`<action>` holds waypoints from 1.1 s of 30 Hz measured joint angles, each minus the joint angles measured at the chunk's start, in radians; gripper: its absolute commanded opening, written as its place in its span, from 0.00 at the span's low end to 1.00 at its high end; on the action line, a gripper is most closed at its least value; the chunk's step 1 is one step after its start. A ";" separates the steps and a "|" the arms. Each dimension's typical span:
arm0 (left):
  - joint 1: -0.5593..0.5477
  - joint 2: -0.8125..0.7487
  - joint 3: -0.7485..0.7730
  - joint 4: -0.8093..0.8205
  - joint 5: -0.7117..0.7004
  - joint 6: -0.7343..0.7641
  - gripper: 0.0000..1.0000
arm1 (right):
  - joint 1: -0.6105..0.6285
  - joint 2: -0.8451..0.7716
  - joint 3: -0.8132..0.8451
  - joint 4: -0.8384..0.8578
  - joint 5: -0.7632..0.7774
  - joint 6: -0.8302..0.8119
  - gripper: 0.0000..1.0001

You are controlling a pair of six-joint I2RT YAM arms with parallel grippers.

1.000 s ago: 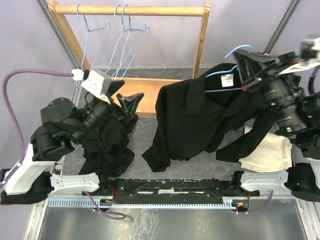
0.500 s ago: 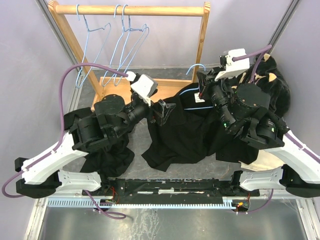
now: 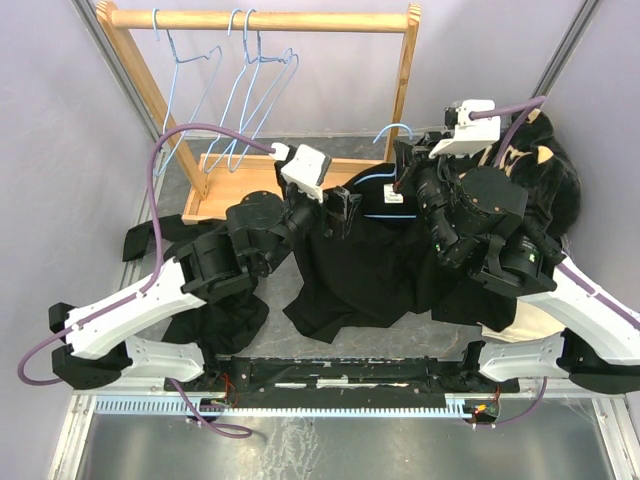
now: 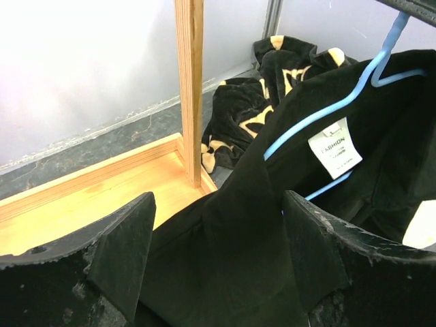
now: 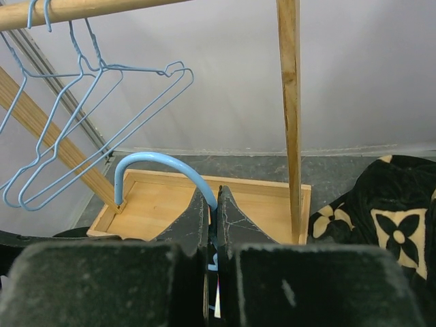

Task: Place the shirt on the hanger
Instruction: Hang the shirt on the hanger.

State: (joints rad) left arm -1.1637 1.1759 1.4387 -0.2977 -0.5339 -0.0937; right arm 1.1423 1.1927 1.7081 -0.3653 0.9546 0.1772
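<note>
The black shirt (image 3: pixel 365 265) lies spread mid-table with its collar raised on the light-blue hanger (image 3: pixel 380 180). My right gripper (image 5: pixel 212 197) is shut on the hanger (image 5: pixel 157 162) just below its curved hook. In the left wrist view the hanger (image 4: pixel 327 112) runs inside the collar beside the white tag (image 4: pixel 335 146). My left gripper (image 4: pixel 218 231) stands open at the collar's left side, a raised fold of the shirt (image 4: pixel 238 218) between its fingers (image 4: pixel 116 259). From above, the left gripper (image 3: pixel 340 212) sits by the shirt's shoulder.
The wooden rack (image 3: pixel 260 20) stands at the back with several blue hangers (image 3: pixel 250 90) on its bar and a wooden base tray (image 3: pixel 250 185). A black plush garment with tan flowers (image 3: pixel 545 150) lies far right, another black garment (image 3: pixel 215 295) left, cream cloth (image 3: pixel 530 320) at right.
The right arm swung in from the far right, bringing hanger and collar toward the middle. The left arm left the black pile and reached right to the shirt's shoulder.
</note>
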 measured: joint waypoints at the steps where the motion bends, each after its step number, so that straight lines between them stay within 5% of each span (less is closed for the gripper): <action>1: -0.003 0.008 0.000 0.006 -0.017 0.000 0.79 | 0.000 0.002 -0.003 0.002 0.000 0.003 0.00; 14: -0.035 0.106 0.020 0.011 -0.157 0.002 0.37 | 0.000 0.006 -0.031 0.007 0.000 0.013 0.00; 25: -0.050 0.106 0.024 -0.027 -0.161 0.005 0.13 | 0.000 0.006 -0.052 0.019 0.000 0.008 0.00; 28: -0.050 0.106 0.024 -0.040 -0.148 0.005 0.16 | 0.000 0.006 -0.059 0.021 0.001 0.008 0.00; 33: -0.049 0.106 0.025 -0.048 -0.115 0.005 0.42 | -0.002 0.002 -0.068 0.022 0.008 0.006 0.00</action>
State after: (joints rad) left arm -1.2129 1.2819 1.4635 -0.3462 -0.6487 -0.0891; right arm 1.1408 1.1942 1.6402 -0.3435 0.9627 0.1833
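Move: The shirt's left shoulder lies some 2 cm ahead of the left hand, 3 cm to its right and 3 cm lower, between its open fingers. The white label sits about 3 cm ahead and 6 cm right of that hand, about 2 cm higher; the hanger's hook is roughly 9 cm ahead, 6 cm right and 9 cm up. From the right hand, still gripping the hanger's neck, that shoulder is about 3 cm back, 5 cm left and 9 cm below. Downward by some 4 cm and about 2 cm to the right, the left hand settles over the shirt's left shoulder and closes from wide open to about a third, pinching the bunched cloth below the hanger's wire; its gripper effort rises. Meanwhile the right hand, keeping its shut grip on the hanger, sinks about 2 cm and eases slightly left. ##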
